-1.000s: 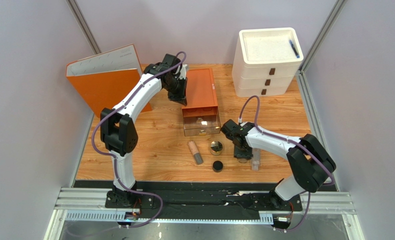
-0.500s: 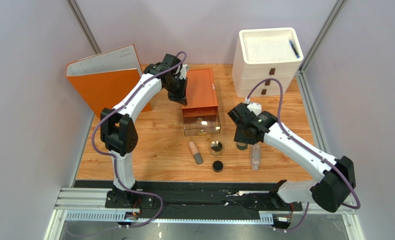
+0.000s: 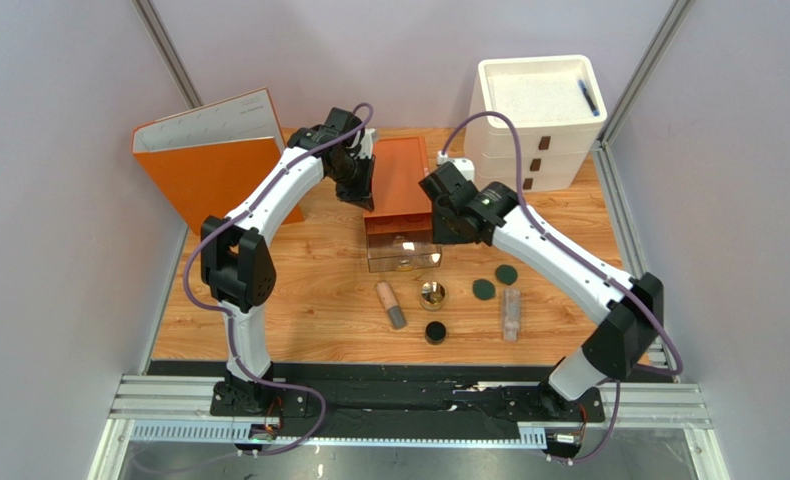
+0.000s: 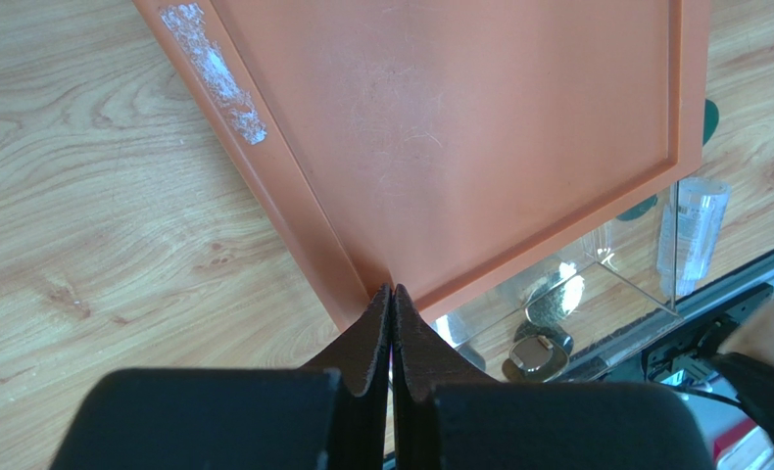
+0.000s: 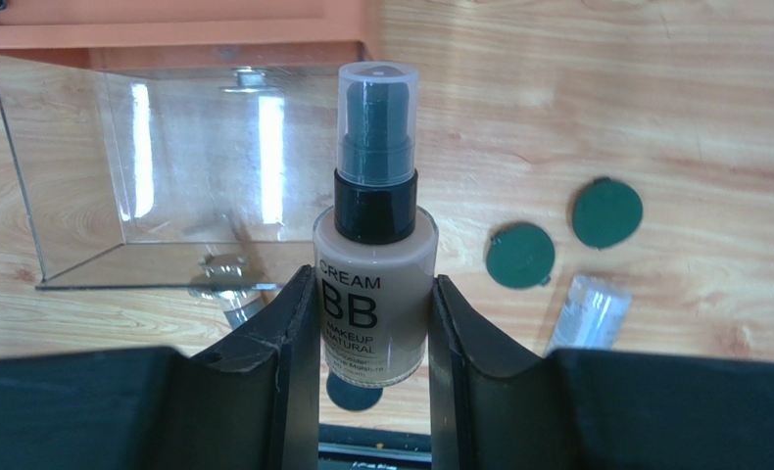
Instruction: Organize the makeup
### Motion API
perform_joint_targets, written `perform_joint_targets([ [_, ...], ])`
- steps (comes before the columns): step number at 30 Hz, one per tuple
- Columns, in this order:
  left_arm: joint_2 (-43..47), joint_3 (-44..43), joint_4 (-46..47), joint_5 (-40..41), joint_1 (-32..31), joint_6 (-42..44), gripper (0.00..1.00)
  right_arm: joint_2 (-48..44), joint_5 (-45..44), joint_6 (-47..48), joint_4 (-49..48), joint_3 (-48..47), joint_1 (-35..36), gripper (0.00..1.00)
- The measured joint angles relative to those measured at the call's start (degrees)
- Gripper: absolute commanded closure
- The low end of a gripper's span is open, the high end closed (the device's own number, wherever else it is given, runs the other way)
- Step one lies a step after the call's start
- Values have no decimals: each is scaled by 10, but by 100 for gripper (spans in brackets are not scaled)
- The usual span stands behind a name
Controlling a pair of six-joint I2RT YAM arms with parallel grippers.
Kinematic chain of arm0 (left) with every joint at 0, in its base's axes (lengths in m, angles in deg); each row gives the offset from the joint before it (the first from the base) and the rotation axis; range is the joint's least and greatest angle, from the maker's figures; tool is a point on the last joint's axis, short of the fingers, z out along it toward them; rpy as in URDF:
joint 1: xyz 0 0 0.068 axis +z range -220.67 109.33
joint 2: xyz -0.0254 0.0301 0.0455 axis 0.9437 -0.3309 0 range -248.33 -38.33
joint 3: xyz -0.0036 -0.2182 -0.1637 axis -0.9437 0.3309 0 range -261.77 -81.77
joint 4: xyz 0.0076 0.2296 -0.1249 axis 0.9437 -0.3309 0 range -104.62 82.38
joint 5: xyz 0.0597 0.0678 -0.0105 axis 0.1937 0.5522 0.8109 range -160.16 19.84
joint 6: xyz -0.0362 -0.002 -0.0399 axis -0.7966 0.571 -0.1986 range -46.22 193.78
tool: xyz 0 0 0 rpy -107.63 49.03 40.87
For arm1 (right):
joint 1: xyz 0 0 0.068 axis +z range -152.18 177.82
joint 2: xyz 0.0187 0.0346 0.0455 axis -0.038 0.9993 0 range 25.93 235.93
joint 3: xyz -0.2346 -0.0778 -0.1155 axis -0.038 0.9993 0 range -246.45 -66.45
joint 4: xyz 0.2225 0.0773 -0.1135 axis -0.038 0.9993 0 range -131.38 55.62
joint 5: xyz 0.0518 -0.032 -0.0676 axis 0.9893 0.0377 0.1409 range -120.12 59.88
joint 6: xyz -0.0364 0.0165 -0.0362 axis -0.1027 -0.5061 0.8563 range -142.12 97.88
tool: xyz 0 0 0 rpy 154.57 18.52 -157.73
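Observation:
My right gripper (image 5: 373,333) is shut on a beige BB cream pump bottle (image 5: 375,284), held on its side off the table just right of the clear drawer (image 5: 185,166). In the top view that gripper (image 3: 449,228) hangs beside the drawer (image 3: 405,250). On the table lie two dark green discs (image 3: 483,290) (image 3: 506,273), a slim clear bottle (image 3: 511,313), a gold jar (image 3: 431,295), a black pot (image 3: 435,332) and a beige tube with a grey cap (image 3: 390,304). My left gripper (image 4: 392,292) is shut, its tips at the corner of the orange box top (image 4: 479,127).
A white drawer unit (image 3: 534,150) stands at the back right with a black pen (image 3: 588,97) on top. An orange binder (image 3: 209,165) leans at the back left. Grey walls close in both sides of the table.
My right arm has lifted the bottle from the front right of the table and carried it back and left to the clear drawer, uncovering the two green discs. The left arm has not moved.

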Motion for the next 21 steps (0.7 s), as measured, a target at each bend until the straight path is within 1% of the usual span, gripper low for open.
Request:
perform_joint_targets([
  [3, 0, 0, 0, 0, 0, 0, 100, 43, 12, 23, -14, -24, 3, 100],
  [9, 0, 0, 0, 0, 0, 2, 100, 100, 43, 39, -29, -68, 5, 100],
  [15, 0, 0, 0, 0, 0, 3, 100, 139, 74, 49, -36, -102, 6, 91],
  [17, 0, -1, -1, 0, 0, 3, 100, 145, 87, 49, -35, -105, 6, 86],
  [18, 0, -1, -2, 1, 0, 3, 100, 147, 94, 49, -35, -106, 6, 80],
  [20, -1, -2, -2, 1, 0, 3, 100, 148, 107, 49, -32, -106, 6, 72],
  [21, -1, -3, -3, 1, 0, 3, 100, 148, 115, 49, -31, -106, 6, 63],
])
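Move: The open clear drawer I am carrying the foundation bottle to lies about 7 cm to my right hand's left, 3 cm ahead and roughly 15 cm below. The orange cabinet's middle is some 14 cm ahead and 8 cm left, the gold jar about 5 cm back and 2 cm left, and the nearer green pad 4 cm back and 8 cm right. From my left hand the drawer is about 5 cm back and 6 cm right, some 12 cm down. Keeping the foundation bottle upright in my right fingers, I swing it left about 7 cm, across the open drawer's right wall and over its middle, going forward some 3 cm on the way before easing back a little, and sinking about 3 cm. The wrist turns some 10 degrees counter-clockwise as the fingers tip steeper down. My left hand stays, shut, at the cabinet lid's near left corner. ##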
